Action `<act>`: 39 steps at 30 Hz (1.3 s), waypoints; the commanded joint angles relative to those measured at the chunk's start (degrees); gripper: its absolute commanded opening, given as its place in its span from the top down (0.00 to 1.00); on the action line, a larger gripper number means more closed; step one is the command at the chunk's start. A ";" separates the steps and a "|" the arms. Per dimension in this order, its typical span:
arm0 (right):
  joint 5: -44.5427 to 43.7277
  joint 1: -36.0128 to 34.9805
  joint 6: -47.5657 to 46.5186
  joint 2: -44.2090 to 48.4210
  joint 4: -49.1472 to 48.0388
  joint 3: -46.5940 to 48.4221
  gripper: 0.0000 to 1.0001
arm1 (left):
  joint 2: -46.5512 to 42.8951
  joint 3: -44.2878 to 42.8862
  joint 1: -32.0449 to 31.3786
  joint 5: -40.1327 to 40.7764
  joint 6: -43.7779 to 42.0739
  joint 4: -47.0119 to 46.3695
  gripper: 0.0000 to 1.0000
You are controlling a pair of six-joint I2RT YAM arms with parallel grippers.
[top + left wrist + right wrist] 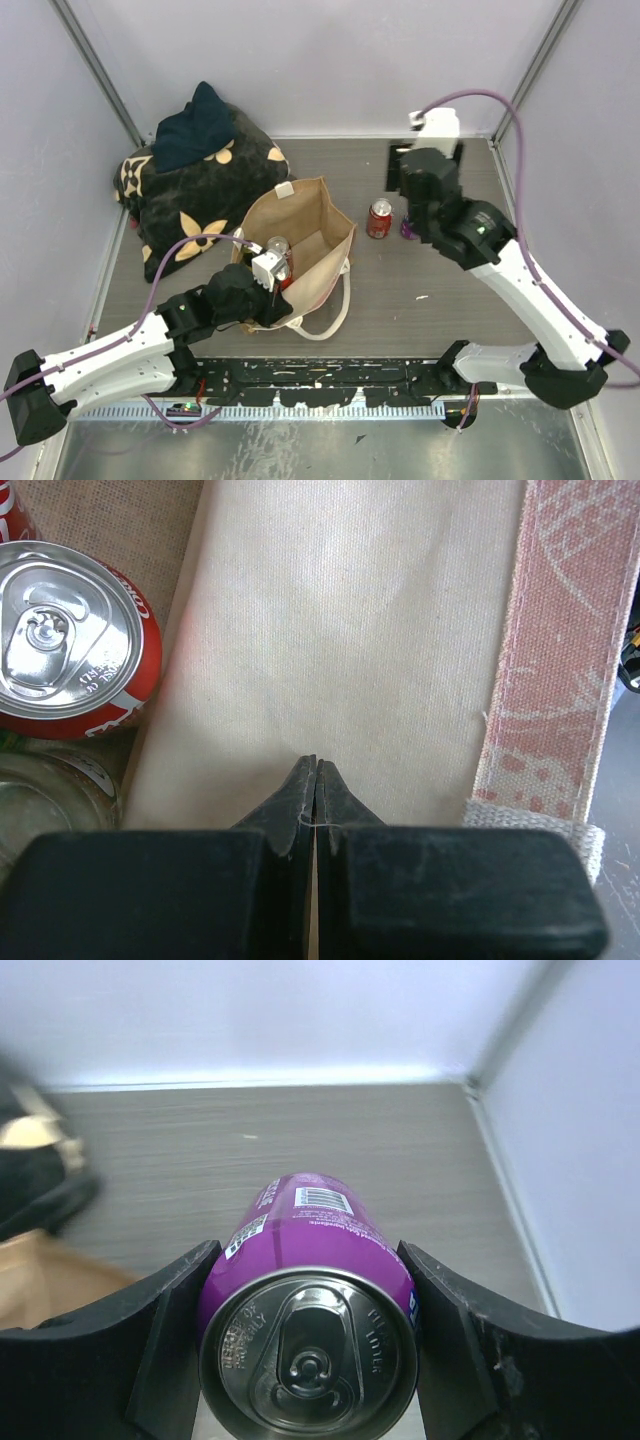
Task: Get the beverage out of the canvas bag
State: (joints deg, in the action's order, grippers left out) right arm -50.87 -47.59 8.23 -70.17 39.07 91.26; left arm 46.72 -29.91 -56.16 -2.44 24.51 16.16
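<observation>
The tan canvas bag (305, 245) stands open in the middle of the table, its cream handle (335, 310) hanging at the front. My left gripper (272, 272) is at the bag's near left rim, shut on the cream inner wall (340, 630). Inside the bag are a red can (70, 640) and a clear glass container (50, 790). A second red can (380, 218) stands on the table to the right of the bag. My right gripper (308, 1250) is shut on a purple can (310, 1300), and another purple can stands just right of that red can in the top view (407, 229).
A black cushion with tan flower marks (195, 205) lies at the back left with a dark blue cloth (195, 125) on it. The black rectangular shape at the back is part of my right gripper. Walls close in the table on three sides.
</observation>
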 commanded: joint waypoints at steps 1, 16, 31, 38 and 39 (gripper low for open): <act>2.38 13.15 6.60 6.40 1.09 -7.93 1.00 | 1.04 1.61 -0.11 0.72 -0.38 4.47 0.93; 10.99 18.79 18.64 14.91 -10.38 -42.59 1.00 | 1.49 1.22 -0.11 0.44 -0.34 4.41 0.94; 20.13 25.66 19.61 6.20 -23.78 -50.76 1.00 | 1.14 0.75 -0.11 1.62 -0.03 4.36 0.94; 23.38 27.93 20.11 2.26 -24.10 -50.04 0.99 | 1.96 0.57 -0.16 1.73 -0.16 4.14 0.94; 23.77 28.13 20.25 1.79 -24.12 -50.04 0.97 | 2.15 0.49 -0.12 1.66 -0.17 4.14 0.93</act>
State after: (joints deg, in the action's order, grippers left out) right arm -28.14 -20.47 27.22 -68.03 20.86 39.05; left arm 47.44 -29.93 -56.21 -1.98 24.51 16.12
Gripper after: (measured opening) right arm 0.722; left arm 0.065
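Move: The right hand, holding a purple can, is carrying it to the clear table just short of the standing purple can: a spot about 10 cm to its right, level fore and aft, some 38 cm below. The standing purple can is roughly 10 cm ahead and 10 cm to the right, the red can 10 cm straight ahead, the canvas bag about 20 cm to the left; all are far below. From the left hand, the spot lies some 14 cm ahead and 32 cm to the right, 11 cm lower. Keeping its grip on the purple can, the right hand finishes its swing to the right by about 10 cm while starting to sink, then drops fast and nearly straight down towards the bare table on the near side of the standing purple can, some 32 cm in all, slowing over the last few centimetres after drifting back about 4 cm and coming most of the way forward again. On the way the wrist tips about 30 degrees further down and turns some 15 degrees clockwise, while the left hand stays put with shut fingers at the bag's near wall. ##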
